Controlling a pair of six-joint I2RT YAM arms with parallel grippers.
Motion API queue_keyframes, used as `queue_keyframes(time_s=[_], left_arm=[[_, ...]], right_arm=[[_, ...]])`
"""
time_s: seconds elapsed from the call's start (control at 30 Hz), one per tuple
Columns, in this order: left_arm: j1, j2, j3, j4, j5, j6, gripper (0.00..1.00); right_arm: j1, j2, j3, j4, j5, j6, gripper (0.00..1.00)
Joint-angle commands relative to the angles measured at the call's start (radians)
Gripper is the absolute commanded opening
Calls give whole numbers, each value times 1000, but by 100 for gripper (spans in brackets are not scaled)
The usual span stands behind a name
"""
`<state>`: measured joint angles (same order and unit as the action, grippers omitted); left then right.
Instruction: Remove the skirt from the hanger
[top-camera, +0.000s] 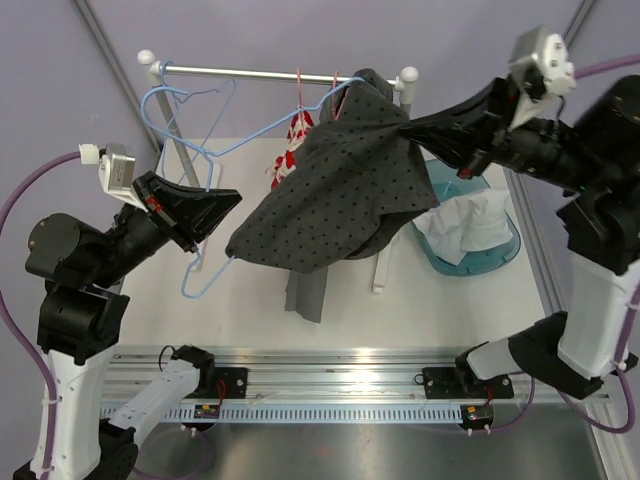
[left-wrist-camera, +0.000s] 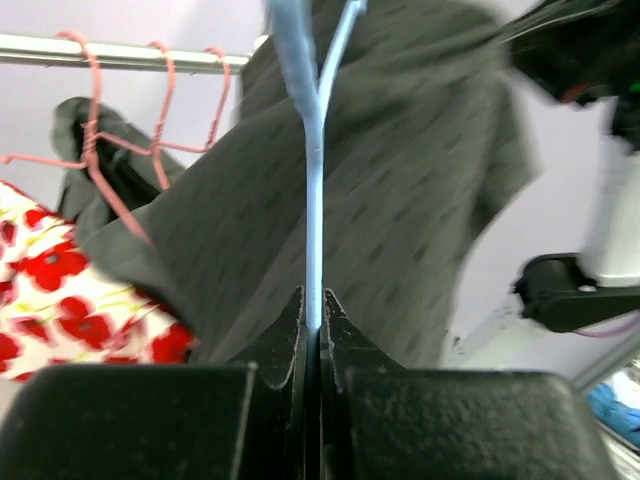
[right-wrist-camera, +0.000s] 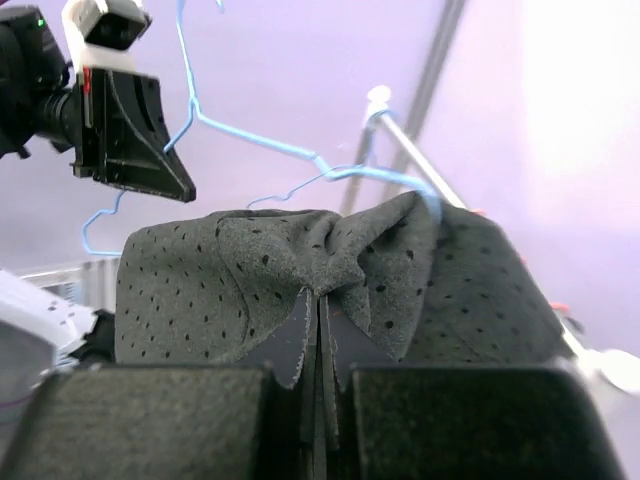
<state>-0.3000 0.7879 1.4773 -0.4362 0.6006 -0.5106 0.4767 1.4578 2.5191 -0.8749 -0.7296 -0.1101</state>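
A dark grey dotted skirt (top-camera: 330, 190) drapes over a light blue wire hanger (left-wrist-camera: 314, 200) below the rail and spreads toward the table. My left gripper (top-camera: 225, 200) is left of the skirt and shut on the hanger's blue wire; the wrist view shows the wire pinched between the jaws of my left gripper (left-wrist-camera: 313, 310). My right gripper (top-camera: 410, 128) is at the skirt's upper right edge. It is shut on a bunched fold of the skirt (right-wrist-camera: 300, 270), with cloth gathered at the tips of my right gripper (right-wrist-camera: 320, 305). The hanger (right-wrist-camera: 250, 135) runs behind the cloth.
A metal rail (top-camera: 260, 72) on a white rack crosses the back, with pink wire hangers (top-camera: 300, 88) and a red floral garment (top-camera: 288, 155) on it. A blue basket (top-camera: 505, 255) with white cloth stands at the right. A grey cloth (top-camera: 305, 292) hangs under the skirt.
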Motion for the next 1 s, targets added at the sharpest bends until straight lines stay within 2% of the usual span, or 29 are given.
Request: queue_keyframes(time_s=[0.0, 0.1, 0.13, 0.3, 0.43, 0.57, 0.73, 0.97], left_arm=[[-1, -30, 47, -58, -77, 89, 0], [-1, -44, 61, -97, -110, 119, 0], [-1, -47, 77, -108, -126, 127, 0], [-1, -76, 90, -162, -188, 176, 0], [-1, -81, 75, -199, -260, 202, 0], [-1, -62, 46, -240, -341, 257, 0], [-1, -93, -15, -248, -485, 305, 0], [-1, -150, -46, -224, -591, 336, 0]], right_arm=[[-47, -77, 61, -25, 111, -29, 0], [-84, -109, 83, -50, 258, -69, 0], [-99, -116, 90, -56, 350, -95, 0], [-122, -158, 73, -50, 568, -166, 0], [-136, -174, 75, -56, 579, -184, 0], [-139, -175, 81, -85, 402, -169, 0], [-142, -185, 80, -64, 586, -201, 0], [-148, -205, 70, -35, 788, -258, 0]])
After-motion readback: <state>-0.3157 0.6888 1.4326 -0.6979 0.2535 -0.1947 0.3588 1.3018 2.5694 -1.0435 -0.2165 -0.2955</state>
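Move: The dotted grey skirt, pinched in the right hand at its far right edge, has its middle about 8 cm to that hand's left, level front to back and some 12 below. The teal basket is roughly 20 ahead, 23 right and 55 below; the rack's right top end is 20 ahead, 3 right and 18 below. From the left hand, holding the blue hanger, the skirt's middle lies about 19 right, 2 ahead and 3 below; the red floral skirt is 18 ahead, 10 right and 25 below. The dotted skirt is drawn off to the right along the blue hanger: the right hand, fingers still shut on its edge, pulls about 12 cm right, fast at first, turning clockwise to point more forward. Against it the left hand keeps its grip on the hanger wire and carries it left and down, some 6 cm each, dipping back before coming forward, while turning counter-clockwise about 20 degrees. ##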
